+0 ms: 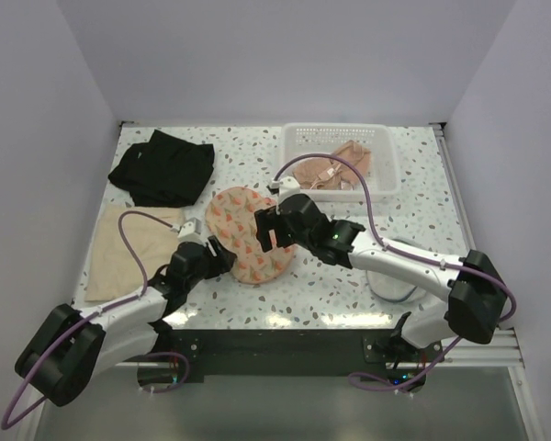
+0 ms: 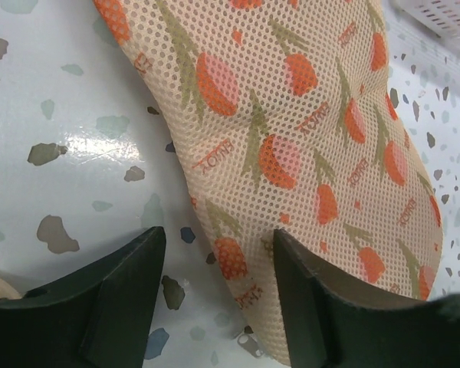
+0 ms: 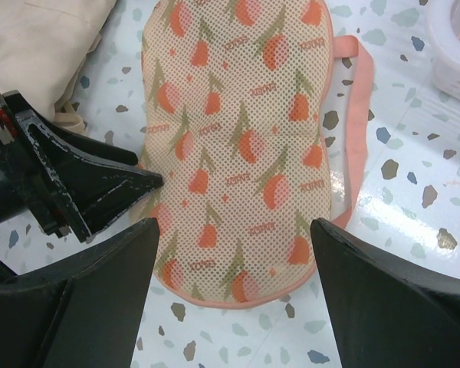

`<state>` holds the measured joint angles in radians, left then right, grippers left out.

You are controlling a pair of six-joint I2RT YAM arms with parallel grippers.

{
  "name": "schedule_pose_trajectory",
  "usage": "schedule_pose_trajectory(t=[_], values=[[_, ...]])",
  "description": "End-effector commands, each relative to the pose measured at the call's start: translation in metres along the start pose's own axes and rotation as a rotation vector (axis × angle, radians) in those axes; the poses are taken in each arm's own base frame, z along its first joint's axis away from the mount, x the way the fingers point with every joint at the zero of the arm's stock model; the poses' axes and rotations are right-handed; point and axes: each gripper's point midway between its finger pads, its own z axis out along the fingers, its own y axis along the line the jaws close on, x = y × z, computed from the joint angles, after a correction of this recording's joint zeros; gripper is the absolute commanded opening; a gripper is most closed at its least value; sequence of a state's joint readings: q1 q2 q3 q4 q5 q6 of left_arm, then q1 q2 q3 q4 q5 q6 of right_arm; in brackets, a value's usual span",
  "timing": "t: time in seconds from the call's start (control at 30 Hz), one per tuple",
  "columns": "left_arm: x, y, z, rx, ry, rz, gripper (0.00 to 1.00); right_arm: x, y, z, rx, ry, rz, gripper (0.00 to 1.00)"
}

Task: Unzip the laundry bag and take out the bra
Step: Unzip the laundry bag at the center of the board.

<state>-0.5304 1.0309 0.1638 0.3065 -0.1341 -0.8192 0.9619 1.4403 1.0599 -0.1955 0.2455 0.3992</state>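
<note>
The laundry bag point(image 1: 234, 220) is a flat mesh pouch printed with orange tulips, lying mid-table. The bra is hidden; nothing shows through the mesh. My left gripper point(image 1: 223, 256) sits low at the bag's near-left edge, open. Its jaws point(image 2: 218, 238) straddle the bag's point(image 2: 307, 138) rim, one finger on bare table, the other over the mesh. A small metal zipper pull point(image 2: 250, 342) lies just below between them. My right gripper point(image 1: 272, 230) hovers above the bag point(image 3: 238, 146), open wide point(image 3: 234, 226), holding nothing. A pink strap point(image 3: 360, 138) loops off the bag's right side.
A white basket point(image 1: 387, 158) with beige garments point(image 1: 331, 171) stands at the back right. Black clothing point(image 1: 163, 167) lies at the back left, a beige cloth point(image 1: 129, 248) at the left. The left arm's finger point(image 3: 100, 184) reaches in beside the right gripper.
</note>
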Motion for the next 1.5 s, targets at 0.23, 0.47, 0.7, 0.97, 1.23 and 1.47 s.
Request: schedule_pose_trajectory(t=[0.23,0.47,0.7,0.97,1.23,1.47], values=[[-0.027,-0.037,0.011,0.112,-0.076,-0.040,0.26,0.003,-0.010,-0.018,0.012,-0.032,-0.007,0.84],[-0.048,-0.046,0.013,0.062,-0.097,-0.095,0.00,0.012,-0.012,-0.026,-0.027,-0.046,-0.042,0.84],[-0.079,-0.052,0.004,0.006,-0.178,-0.208,0.00,0.012,-0.002,-0.045,-0.134,-0.171,-0.050,0.84],[-0.102,-0.072,-0.002,0.038,-0.228,-0.280,0.00,0.035,0.033,-0.046,-0.233,-0.249,-0.110,0.80],[-0.106,-0.102,-0.007,0.140,-0.184,-0.261,0.00,0.065,0.081,-0.027,-0.298,-0.246,-0.131,0.70],[-0.093,-0.114,-0.012,0.182,-0.087,-0.232,0.00,0.061,0.074,-0.006,-0.237,-0.339,-0.144,0.58]])
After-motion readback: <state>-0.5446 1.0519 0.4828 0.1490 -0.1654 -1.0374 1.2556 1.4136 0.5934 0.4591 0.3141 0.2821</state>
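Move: Just over the board, with the laundry bag's near-left edge running between its open fingers, the left hand has the bag's middle some 6 cm ahead, 4 cm to its right and 2 cm below. The beige cloth lies about 25 cm to its left and 2 cm ahead. From the right hand, the bag's middle is roughly 6 cm ahead, 4 cm left and 15 cm below; the pink strap is about 13 cm ahead, 5 cm right and equally low. Closing on the near-left edge of the laundry bag, the left hand pinches the mesh, then raises it some 10 cm while carrying it forward about 5 cm and a little right. Meanwhile the right hand first slides right and back, then sweeps back-left and down to the board just in front of the bag, ending about 10 cm nearer the base and 6 cm lower, turned some 15 degrees counter-clockwise, with its fingers partly narrowed on nothing. ##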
